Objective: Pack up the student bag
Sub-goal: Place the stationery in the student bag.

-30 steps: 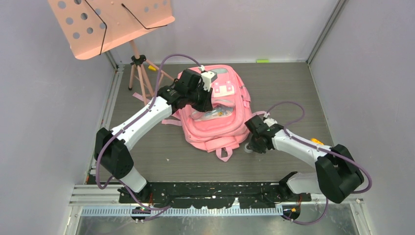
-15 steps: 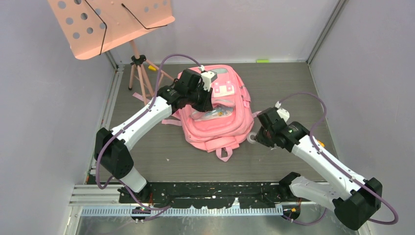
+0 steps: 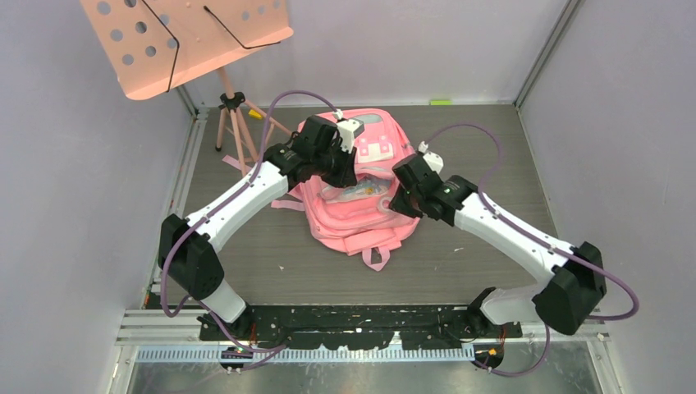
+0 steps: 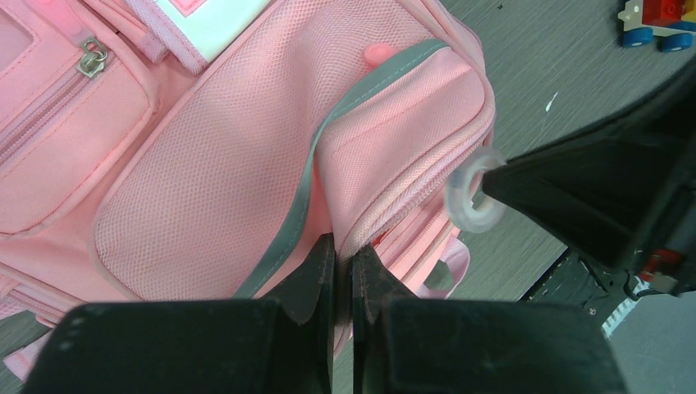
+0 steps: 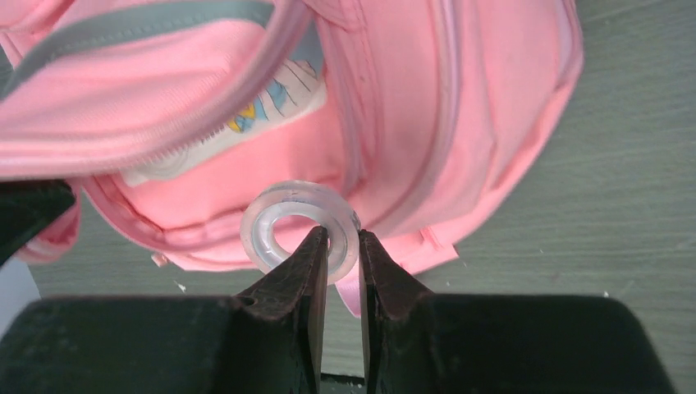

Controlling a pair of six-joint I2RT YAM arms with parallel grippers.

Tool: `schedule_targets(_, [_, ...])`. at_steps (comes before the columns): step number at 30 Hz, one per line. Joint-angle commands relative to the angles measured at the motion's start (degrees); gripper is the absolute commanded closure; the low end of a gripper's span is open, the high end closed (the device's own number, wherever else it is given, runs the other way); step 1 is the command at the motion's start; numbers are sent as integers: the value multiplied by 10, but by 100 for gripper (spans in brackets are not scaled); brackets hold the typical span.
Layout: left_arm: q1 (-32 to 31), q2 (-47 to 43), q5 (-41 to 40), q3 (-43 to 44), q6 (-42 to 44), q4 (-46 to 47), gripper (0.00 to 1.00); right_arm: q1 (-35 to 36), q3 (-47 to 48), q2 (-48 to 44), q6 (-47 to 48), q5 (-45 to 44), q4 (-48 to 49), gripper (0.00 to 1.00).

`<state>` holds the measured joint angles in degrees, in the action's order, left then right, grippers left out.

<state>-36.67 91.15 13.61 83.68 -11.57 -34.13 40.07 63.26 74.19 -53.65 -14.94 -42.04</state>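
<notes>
The student bag (image 3: 365, 197), a large pink backpack, lies in the middle of the table with its main compartment held open. My left gripper (image 4: 343, 256) is shut on the edge of the bag's front flap beside the grey strip (image 4: 305, 197), and it lifts that flap. My right gripper (image 5: 343, 242) is shut on a clear tape ring (image 5: 283, 215) and hovers over the open compartment at the bag's right side. That ring also shows in the left wrist view (image 4: 474, 193). A printed item (image 5: 271, 94) lies inside the bag.
A salmon-pink music stand (image 3: 185, 41) on a tripod (image 3: 232, 115) stands at the back left. A small toy vehicle (image 4: 657, 20) lies on the table to the right of the bag. Walls close in on the left, back and right.
My right arm has swung left from the table beside the bag to over its open compartment, carrying the tape ring. The left arm has kept holding the flap.
</notes>
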Motion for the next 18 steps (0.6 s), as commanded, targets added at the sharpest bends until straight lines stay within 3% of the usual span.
schedule_targets(1, [4, -31, 24, 15, -17, 26, 100, 6, 42, 39, 18, -30, 68, 85])
schedule_targets(10, [4, -28, 27, 15, -20, 26, 100, 11, 23, 89, 11, -137, 164, 85])
schedule_targets(18, [4, -26, 27, 16, -19, 25, 100, 13, 35, 145, 2, -164, 187, 83])
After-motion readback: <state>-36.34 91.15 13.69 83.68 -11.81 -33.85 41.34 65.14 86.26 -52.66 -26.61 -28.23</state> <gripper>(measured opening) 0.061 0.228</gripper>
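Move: For the right hand, which holds the clear tape roll, the bag's open pocket mouth is about 4 cm ahead, 5 cm to the left and 4 cm lower. The printed packet already inside lies some 4 cm ahead, 8 cm left and 8 cm down; the white patch on the bag's front is about 13 cm ahead, 3 cm left and 6 cm down. From the left hand, which pinches the pocket's lip, the mouth is roughly 3 cm back, 3 cm right and 3 cm below. The tape roll, still pinched by its rim, is carried into the near right end of the pocket mouth, in under the raised lip: the right hand goes forward about 6.5 cm, easing left at first and sinking some 2 cm mostly at the end. Its fingers swing up to point some 10 degrees more forward. The left hand stays put, keeping the lip pinched and lifted. ##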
